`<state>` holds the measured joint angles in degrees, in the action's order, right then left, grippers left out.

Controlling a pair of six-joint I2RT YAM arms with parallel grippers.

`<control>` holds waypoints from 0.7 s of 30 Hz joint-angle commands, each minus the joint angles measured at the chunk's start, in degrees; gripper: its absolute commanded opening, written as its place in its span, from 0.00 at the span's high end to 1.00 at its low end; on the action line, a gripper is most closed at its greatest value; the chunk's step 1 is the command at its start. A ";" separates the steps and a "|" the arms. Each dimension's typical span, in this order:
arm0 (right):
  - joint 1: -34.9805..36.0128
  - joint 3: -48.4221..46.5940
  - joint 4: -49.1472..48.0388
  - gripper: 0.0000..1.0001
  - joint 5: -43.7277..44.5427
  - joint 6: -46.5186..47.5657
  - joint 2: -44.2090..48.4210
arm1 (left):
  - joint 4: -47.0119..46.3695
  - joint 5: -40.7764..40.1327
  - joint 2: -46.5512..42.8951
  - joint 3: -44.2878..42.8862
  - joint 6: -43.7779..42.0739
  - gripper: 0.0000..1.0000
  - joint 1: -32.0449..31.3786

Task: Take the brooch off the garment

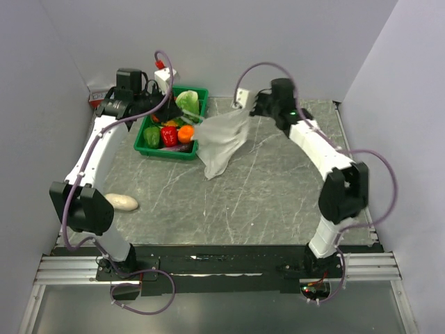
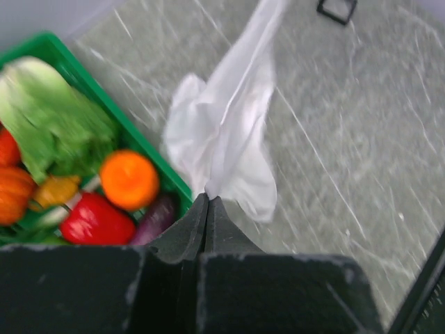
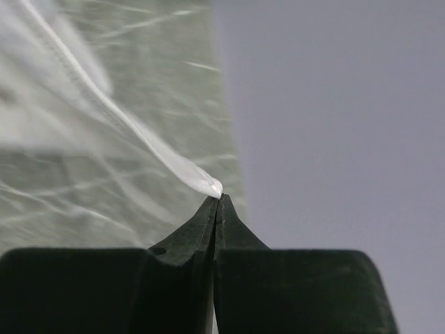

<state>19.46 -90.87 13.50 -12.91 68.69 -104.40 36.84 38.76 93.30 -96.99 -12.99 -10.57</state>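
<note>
The white garment (image 1: 222, 142) hangs above the table, stretched between both arms, its lower end drooping toward the marble top. My left gripper (image 1: 193, 129) is shut on its left corner beside the basket; in the left wrist view the cloth (image 2: 222, 132) runs out from the shut fingertips (image 2: 207, 198). My right gripper (image 1: 253, 106) is shut on the upper right edge, where a narrow folded band of cloth (image 3: 139, 136) leaves the pinched tips (image 3: 220, 198). The brooch does not show in any view.
A green basket (image 1: 147, 149) of vegetables stands at the back left, directly beside the left gripper (image 2: 142, 142). A white oval lump (image 1: 122, 202) lies near the left arm's elbow. Walls close the back and both sides.
</note>
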 commanded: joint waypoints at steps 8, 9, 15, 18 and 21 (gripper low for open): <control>-1.18 1.04 8.03 1.00 4.72 -3.20 23.53 | -9.59 2.28 1.98 -19.11 4.99 0.99 -0.59; -1.27 1.05 9.95 1.00 5.17 -3.73 26.32 | -9.59 2.72 1.19 -19.11 5.17 0.99 -0.68; -0.92 -1.85 20.32 1.00 4.48 -7.51 37.49 | -9.77 5.10 -7.15 -15.26 2.98 0.99 -2.96; 1.44 -3.96 27.53 1.00 4.03 -9.97 42.16 | -10.65 4.04 -12.16 -12.19 3.06 0.99 -4.90; 4.87 -5.54 35.96 1.00 5.43 -11.81 45.68 | -11.17 4.39 -16.82 -9.37 4.11 0.99 -6.30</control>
<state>20.38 -92.62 38.17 -8.14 61.01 -63.42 28.82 41.39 82.91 -108.95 -9.74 -15.42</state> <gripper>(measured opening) 0.007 0.015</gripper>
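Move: Both hands already hold the garment by its upper corners. Its middle hangs about 13 cm to the right of the left hand, 3 cm ahead and 14 cm below; from the right hand it is some 9 cm left, 6 cm back and 9 cm below. The vegetable crate stands about 16 cm ahead of the left hand, 3 cm left and 25 cm below. The black frame lies some 16 cm right of the right hand, 3 cm back and 21 cm below. Up and back, the right hand hauls its pinched corner roughly 20 cm each way, drifting rightward over the table towards the black frame's side. The left hand rises nearly as far with its own corner, first reaching a little forward, then drawing back past its start. Both keep their grip while their fingertips tip up towards level. ##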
